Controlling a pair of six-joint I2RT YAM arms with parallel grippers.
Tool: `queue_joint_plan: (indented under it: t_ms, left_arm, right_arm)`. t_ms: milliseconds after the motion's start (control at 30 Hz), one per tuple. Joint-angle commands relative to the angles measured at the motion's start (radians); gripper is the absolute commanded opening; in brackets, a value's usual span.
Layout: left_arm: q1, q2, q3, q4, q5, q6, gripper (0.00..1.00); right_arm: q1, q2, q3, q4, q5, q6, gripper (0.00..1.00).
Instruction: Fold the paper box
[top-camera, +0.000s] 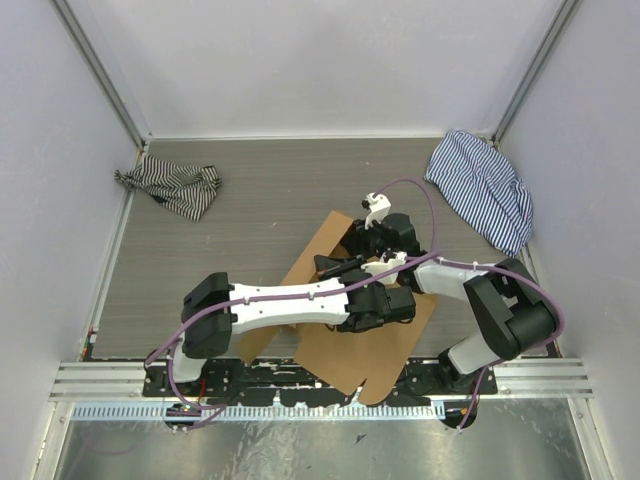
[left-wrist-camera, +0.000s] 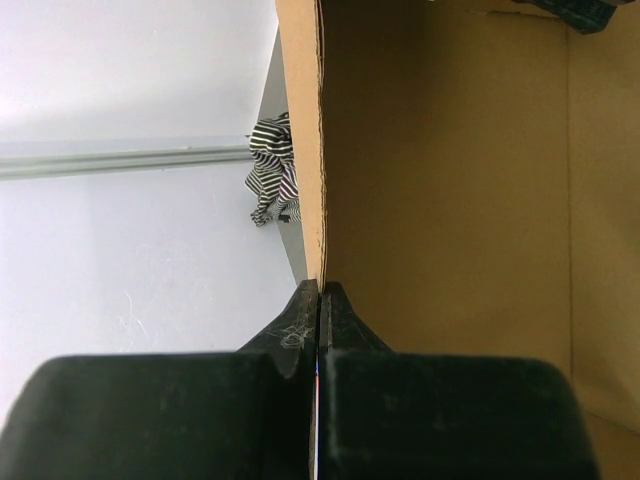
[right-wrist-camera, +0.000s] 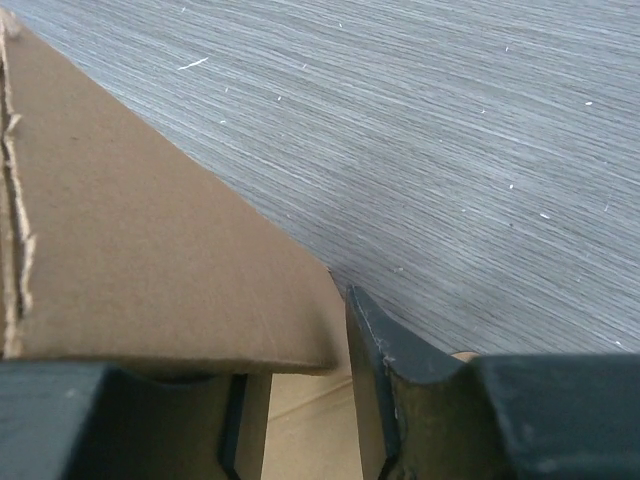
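The paper box (top-camera: 345, 350) is a brown cardboard sheet lying open near the table's front middle, with one flap raised under the arms. My left gripper (top-camera: 340, 267) is shut on the thin edge of that upright flap; the left wrist view shows its jaws (left-wrist-camera: 320, 288) pressed on the cardboard (left-wrist-camera: 450, 200). My right gripper (top-camera: 372, 245) is just behind it. In the right wrist view it (right-wrist-camera: 295, 345) stands open, a cardboard flap (right-wrist-camera: 130, 250) covering its left finger while the right finger (right-wrist-camera: 390, 360) shows beside the flap's corner.
A black-and-white striped cloth (top-camera: 170, 188) lies at the back left and also shows in the left wrist view (left-wrist-camera: 272, 170). A blue-and-white striped cloth (top-camera: 482, 185) lies at the back right. White walls enclose the grey table (top-camera: 260, 200).
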Motion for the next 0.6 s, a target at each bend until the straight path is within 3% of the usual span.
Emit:
queue_joint_plan:
  t_ms: [0,67,233,367,400,433,467,567]
  left_arm:
    - [-0.015,0.012,-0.009,0.014,0.045,-0.038,0.01]
    - [-0.015,0.012,-0.012,0.017,0.046,-0.039,0.01]
    - [-0.015,0.014,-0.010,0.014,0.043,-0.041,0.01]
    - [-0.015,0.013,0.001,-0.025,0.022,-0.073,0.07]
    - [-0.015,0.010,0.003,-0.034,0.018,-0.082,0.11]
    - [-0.015,0.008,0.005,-0.041,0.016,-0.089,0.21]
    - [-0.015,0.005,0.006,-0.048,0.014,-0.098,0.41]
    - [-0.015,0.000,0.008,-0.065,0.009,-0.125,0.57]
  right_arm:
    - [0.008,0.012,0.029,-0.014,0.027,-0.018,0.39]
    - [0.009,0.018,0.032,-0.022,0.027,-0.024,0.36]
    - [0.010,0.035,0.041,-0.013,0.024,-0.015,0.04]
    - [0.010,0.037,0.056,-0.022,0.037,-0.006,0.01]
    - [0.010,0.033,0.054,-0.023,0.045,-0.004,0.01]
    - [0.010,0.027,0.054,-0.024,0.053,-0.002,0.01]
    - [0.010,0.022,0.053,-0.029,0.060,0.000,0.01]
    - [0.010,0.004,0.054,-0.045,0.089,0.006,0.01]
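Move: The left hand has the top edge of the paper box's raised long wall between its shut fingers. The box's far corner flap lies some 6 cm ahead, 5 cm right and 8 cm below it, and the flat loose panel about 12 cm back, 9 cm right and well below. That corner flap sits right between the right hand's parted fingers, with the pinched wall edge about 5 cm left, 6 cm back and 8 cm higher and the loose panel roughly 18 cm back and 4 cm right. The right fingers shut on the corner flap already standing between them and pinch it, while that hand works about 1 cm to its left and then starts easing back, keeping its height and hardly turning. The left hand stays practically in place, holding the long wall's edge at first, then opens to about half and lets go of the cardboard without drawing away. ##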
